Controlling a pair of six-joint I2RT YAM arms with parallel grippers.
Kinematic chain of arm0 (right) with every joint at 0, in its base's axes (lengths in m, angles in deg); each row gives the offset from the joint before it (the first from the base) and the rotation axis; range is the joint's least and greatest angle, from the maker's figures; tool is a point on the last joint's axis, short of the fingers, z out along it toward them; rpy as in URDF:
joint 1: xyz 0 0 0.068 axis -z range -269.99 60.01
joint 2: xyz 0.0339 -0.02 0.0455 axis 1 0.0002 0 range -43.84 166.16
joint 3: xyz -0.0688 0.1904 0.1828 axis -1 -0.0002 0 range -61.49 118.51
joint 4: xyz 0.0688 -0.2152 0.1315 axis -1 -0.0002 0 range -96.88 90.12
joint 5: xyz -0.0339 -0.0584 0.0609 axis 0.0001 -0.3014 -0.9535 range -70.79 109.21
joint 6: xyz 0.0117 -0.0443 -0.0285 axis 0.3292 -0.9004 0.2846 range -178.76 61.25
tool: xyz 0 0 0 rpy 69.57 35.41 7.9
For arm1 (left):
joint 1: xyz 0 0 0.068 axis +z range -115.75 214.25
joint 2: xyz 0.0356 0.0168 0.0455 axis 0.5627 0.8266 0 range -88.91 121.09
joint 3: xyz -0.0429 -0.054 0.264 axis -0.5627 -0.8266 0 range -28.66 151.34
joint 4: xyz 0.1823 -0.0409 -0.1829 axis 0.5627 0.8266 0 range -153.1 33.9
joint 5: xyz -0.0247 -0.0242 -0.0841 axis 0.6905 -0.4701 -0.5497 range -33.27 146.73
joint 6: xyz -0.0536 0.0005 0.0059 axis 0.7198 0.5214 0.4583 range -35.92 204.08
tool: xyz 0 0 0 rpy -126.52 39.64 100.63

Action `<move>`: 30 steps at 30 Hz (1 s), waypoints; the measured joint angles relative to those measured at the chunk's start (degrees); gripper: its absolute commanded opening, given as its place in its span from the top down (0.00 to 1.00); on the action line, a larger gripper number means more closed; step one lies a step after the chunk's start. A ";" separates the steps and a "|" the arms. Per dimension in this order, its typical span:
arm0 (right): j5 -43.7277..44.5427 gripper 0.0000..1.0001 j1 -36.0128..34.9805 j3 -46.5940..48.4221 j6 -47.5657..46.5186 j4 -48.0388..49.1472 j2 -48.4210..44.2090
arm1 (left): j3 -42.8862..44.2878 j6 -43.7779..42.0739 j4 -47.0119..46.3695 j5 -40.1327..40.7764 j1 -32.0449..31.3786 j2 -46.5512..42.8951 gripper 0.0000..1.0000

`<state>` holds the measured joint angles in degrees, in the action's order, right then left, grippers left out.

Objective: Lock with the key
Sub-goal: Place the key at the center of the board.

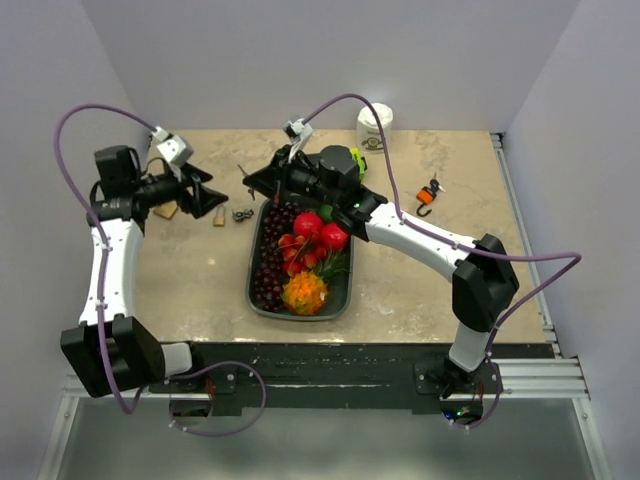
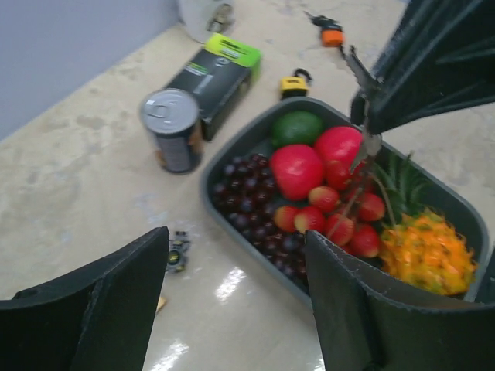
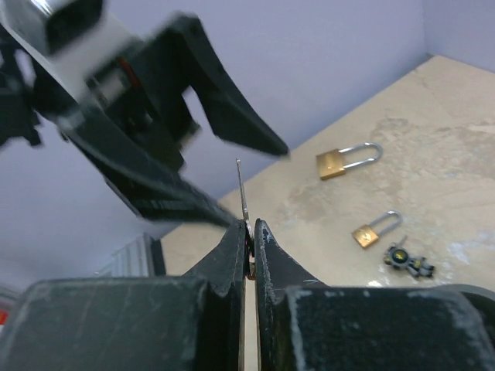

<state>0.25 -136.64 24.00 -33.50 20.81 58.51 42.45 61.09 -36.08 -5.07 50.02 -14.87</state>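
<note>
My right gripper (image 1: 258, 183) is shut on a thin metal key (image 3: 243, 193), whose blade sticks up past the fingertips. The key (image 2: 360, 73) also shows at the top right of the left wrist view. Two brass padlocks lie on the table with their shackles up: a larger one (image 3: 344, 160) and a smaller one (image 3: 375, 229). From above the larger padlock (image 1: 166, 211) is partly under the left arm, and the smaller padlock (image 1: 219, 218) lies just right of it. My left gripper (image 1: 200, 190) hovers over them, open with nothing between its fingers (image 2: 371, 309).
A dark tray (image 1: 252, 285) of fruit sits mid-table, right of the padlocks. A small black part (image 1: 243, 214) lies between them. Behind the tray stand a can (image 2: 172, 127), a black-and-green box (image 2: 216, 73) and a white jar (image 1: 374, 127). An orange clip (image 1: 428, 194) lies far right.
</note>
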 measured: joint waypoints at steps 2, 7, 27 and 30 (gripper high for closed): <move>-1.46 1.00 0.00 0.00 2.10 1.11 0.00 | -3.74 0.04 -0.31 -1.40 -2.99 -0.94 0.27; -4.35 1.00 -0.02 0.00 6.45 3.76 0.00 | -13.09 6.08 -7.52 -2.82 -9.60 -6.08 0.31; -5.70 0.96 0.26 -2.29 10.86 8.09 0.00 | -21.64 34.40 -38.75 1.09 -12.26 -12.94 1.00; -5.60 0.90 0.22 -2.29 10.82 7.85 0.00 | -21.64 34.32 -38.14 1.66 -12.37 -12.94 1.00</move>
<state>-5.34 -136.43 21.70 -22.68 28.65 58.51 20.81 95.41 -74.22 -3.41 37.64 -27.80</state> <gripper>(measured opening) 0.044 0.021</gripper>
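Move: The key stands in the right hand's closed fingertips, its middle within about 1 cm of that hand's point, on the left side. From the open left hand it lies about 9 cm right, 3 cm back and level. Some 28 cm below the left hand are the key ring, 13 cm ahead and 1 cm left, and the small padlock, 13 cm ahead and 7 cm left; the fruit tray's middle is 15 cm right, 1 cm ahead, 25 cm down. The left hand goes about 9 cm right, 5 back, shutting on the key still gripped by the right. ##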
